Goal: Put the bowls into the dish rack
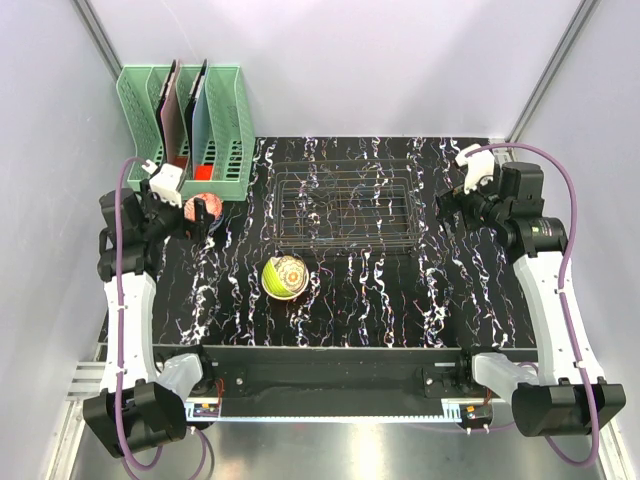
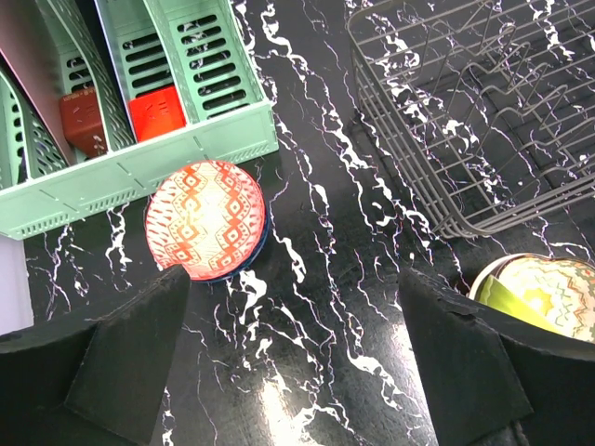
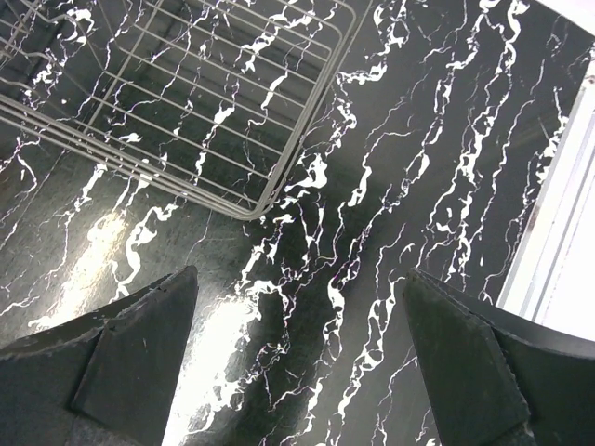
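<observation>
The dark wire dish rack (image 1: 340,205) stands at the table's middle back and holds nothing; it also shows in the left wrist view (image 2: 483,111) and the right wrist view (image 3: 186,102). A bowl with an orange-red pattern (image 1: 203,210) (image 2: 206,220) lies face down by the mint-green holder. A nested stack with a lime green bowl (image 1: 284,276) (image 2: 544,293) sits in front of the rack's left corner. My left gripper (image 1: 190,216) (image 2: 290,279) is open and empty, just short of the orange-red bowl. My right gripper (image 1: 447,205) (image 3: 302,274) is open and empty by the rack's right end.
A tall mint-green slotted holder (image 1: 185,115) (image 2: 139,111) stands at the back left with flat items and red blocks in it. The table's right edge (image 3: 558,223) lies close to my right gripper. Grey walls enclose the table.
</observation>
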You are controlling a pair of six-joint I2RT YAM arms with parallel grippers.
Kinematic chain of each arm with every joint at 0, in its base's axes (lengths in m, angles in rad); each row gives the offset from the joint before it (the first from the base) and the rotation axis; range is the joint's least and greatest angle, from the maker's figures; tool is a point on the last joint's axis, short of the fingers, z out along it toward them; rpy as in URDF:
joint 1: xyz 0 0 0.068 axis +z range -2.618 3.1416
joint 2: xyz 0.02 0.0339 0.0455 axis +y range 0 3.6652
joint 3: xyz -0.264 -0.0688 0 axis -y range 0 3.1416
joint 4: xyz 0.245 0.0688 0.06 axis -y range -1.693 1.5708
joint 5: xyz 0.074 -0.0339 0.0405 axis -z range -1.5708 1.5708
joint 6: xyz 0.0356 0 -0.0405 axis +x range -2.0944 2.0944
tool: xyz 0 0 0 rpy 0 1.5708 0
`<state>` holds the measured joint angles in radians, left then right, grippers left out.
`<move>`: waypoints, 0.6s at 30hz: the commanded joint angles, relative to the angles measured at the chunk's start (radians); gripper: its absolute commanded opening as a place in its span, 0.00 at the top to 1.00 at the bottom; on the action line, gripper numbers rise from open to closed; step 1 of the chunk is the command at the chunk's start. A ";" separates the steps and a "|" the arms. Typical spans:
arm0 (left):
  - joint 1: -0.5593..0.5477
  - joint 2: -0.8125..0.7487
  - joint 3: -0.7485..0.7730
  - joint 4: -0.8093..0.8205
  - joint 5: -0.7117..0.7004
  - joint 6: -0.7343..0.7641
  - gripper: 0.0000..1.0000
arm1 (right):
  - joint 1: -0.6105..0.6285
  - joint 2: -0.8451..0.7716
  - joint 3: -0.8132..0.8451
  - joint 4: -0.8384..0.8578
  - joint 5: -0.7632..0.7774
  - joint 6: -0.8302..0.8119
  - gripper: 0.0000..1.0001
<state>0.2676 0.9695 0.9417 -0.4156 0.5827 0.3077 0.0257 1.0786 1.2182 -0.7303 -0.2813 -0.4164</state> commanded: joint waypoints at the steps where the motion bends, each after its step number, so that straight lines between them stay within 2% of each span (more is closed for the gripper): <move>1: 0.007 -0.003 -0.011 0.034 0.006 0.008 0.01 | -0.004 0.004 0.027 -0.004 -0.028 -0.007 0.00; 8: 0.007 0.034 -0.023 0.018 0.089 0.163 0.01 | -0.003 0.007 0.024 0.000 -0.044 -0.001 0.00; 18: 0.001 0.426 0.192 -0.091 0.085 0.336 0.01 | -0.004 0.026 0.006 0.015 -0.044 0.013 0.00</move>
<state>0.2695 1.2945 1.0439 -0.4839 0.6388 0.5476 0.0254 1.1107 1.2179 -0.7315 -0.3065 -0.4137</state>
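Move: The red-patterned bowl is about 15 cm ahead of the left hand, 4 cm to its left and some 20 cm lower. Of that bowl, the green rack's middle lies roughly 20 cm farther out and 5 cm left, and the stacked bowls sit about 19 cm nearer the base and 22 cm right. The wire rack's middle is level with it, some 39 cm right. From the right hand the red-patterned bowl lies about 15 cm ahead and 61 cm left. Down towards the red-patterned bowl the left hand sinks some 6 to 7 cm, barely moving at first, then picking up speed and reaching about 4 cm forward as well. The wrist tips its fingers down and swings clockwise, each roughly 10 degrees; the fingers stay wide open and touch nothing yet. ##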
